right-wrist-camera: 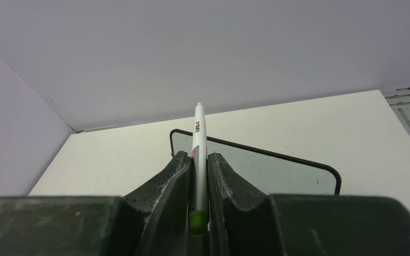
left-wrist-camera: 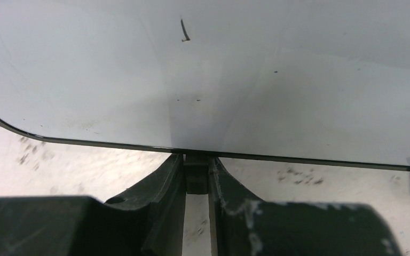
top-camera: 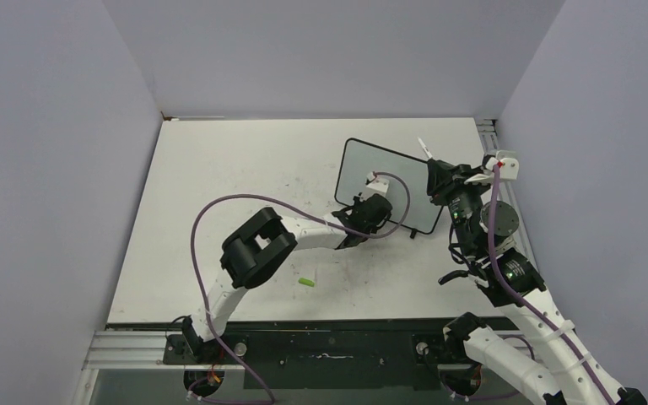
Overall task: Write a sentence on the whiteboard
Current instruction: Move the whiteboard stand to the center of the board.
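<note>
The whiteboard (top-camera: 392,164) stands at the table's right middle, black-framed and leaning back. No green sentence shows on it; the left wrist view shows only one short dark stroke (left-wrist-camera: 184,32) on the board (left-wrist-camera: 245,90). My left gripper (top-camera: 361,213) is at the board's near edge, shut on one of its small black feet (left-wrist-camera: 196,173). My right gripper (top-camera: 443,181) is at the board's right edge, above the table, shut on a white marker (right-wrist-camera: 199,138) with a green end. The marker's white end (top-camera: 424,149) sticks out past the fingers. The board also shows beyond it (right-wrist-camera: 277,170).
A small green cap (top-camera: 306,283) lies on the scuffed white tabletop near the front, left of the board. Grey walls close in the table at the back and on both sides. A metal rail (top-camera: 489,135) runs along the right edge.
</note>
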Controlling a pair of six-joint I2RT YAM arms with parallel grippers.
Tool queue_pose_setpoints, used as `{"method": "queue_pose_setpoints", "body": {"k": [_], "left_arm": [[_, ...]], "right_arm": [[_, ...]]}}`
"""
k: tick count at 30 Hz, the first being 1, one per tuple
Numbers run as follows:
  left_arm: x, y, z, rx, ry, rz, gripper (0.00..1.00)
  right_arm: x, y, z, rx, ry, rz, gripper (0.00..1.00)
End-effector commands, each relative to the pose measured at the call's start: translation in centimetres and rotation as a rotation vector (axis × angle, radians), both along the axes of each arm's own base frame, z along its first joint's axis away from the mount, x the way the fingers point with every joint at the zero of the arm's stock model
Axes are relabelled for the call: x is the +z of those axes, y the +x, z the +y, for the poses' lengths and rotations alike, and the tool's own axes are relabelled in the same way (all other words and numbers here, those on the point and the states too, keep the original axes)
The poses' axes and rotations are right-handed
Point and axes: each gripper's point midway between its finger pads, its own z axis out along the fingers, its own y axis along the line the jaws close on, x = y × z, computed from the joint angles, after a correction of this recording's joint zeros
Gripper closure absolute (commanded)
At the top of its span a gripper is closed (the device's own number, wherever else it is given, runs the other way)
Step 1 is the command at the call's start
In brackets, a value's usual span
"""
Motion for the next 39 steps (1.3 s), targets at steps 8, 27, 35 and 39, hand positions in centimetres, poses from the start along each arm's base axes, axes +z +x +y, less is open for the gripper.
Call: {"method": "queue_pose_setpoints", "body": {"k": [8, 27, 35, 39], "left_arm": [[2.8, -3.0, 9.6, 0.263, 0.037, -0.056, 1.00], [2.2, -8.6, 11.7, 0.287, 0.013, 0.050, 0.73], [3.2, -10.3, 11.2, 0.234, -0.007, 0.059, 0.56], [4.7, -11.6, 11.3, 0.187, -0.011, 0.075, 0.49]], "right_arm": [[0.1, 0.1, 0.3, 0.008, 0.026, -0.003, 0.95], [-0.3, 0.2, 0.8, 0.026, 0.048, 0.007, 0.95], [-0.1, 0.1, 0.7, 0.022, 0.047, 0.005, 0.95], [0.0, 0.1, 0.6, 0.020, 0.047, 0.005, 0.95]]}}
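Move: Some 12 cm to the left and 8 cm back, at about the same height, lies the spot for the whiteboard's left foot, which the left fingers already pinch. From this hand the board's middle is about 9 cm ahead, 8 cm right and 4 cm up; the right foot is 14 cm right and 5 back, the green cap 18 left and 21 back. From the right hand that spot is some 21 cm left, 2 ahead and 36 below. Keeping its pinch on the left foot, the left hand drags the whiteboard along the table about 12 cm left and 7 to 8 cm back towards the table's middle, turning counter-clockwise some 15 degrees to square it. Then the fingers open, let go of the foot, and the hand backs off a couple of centimetres towards the base, starting to rise. ##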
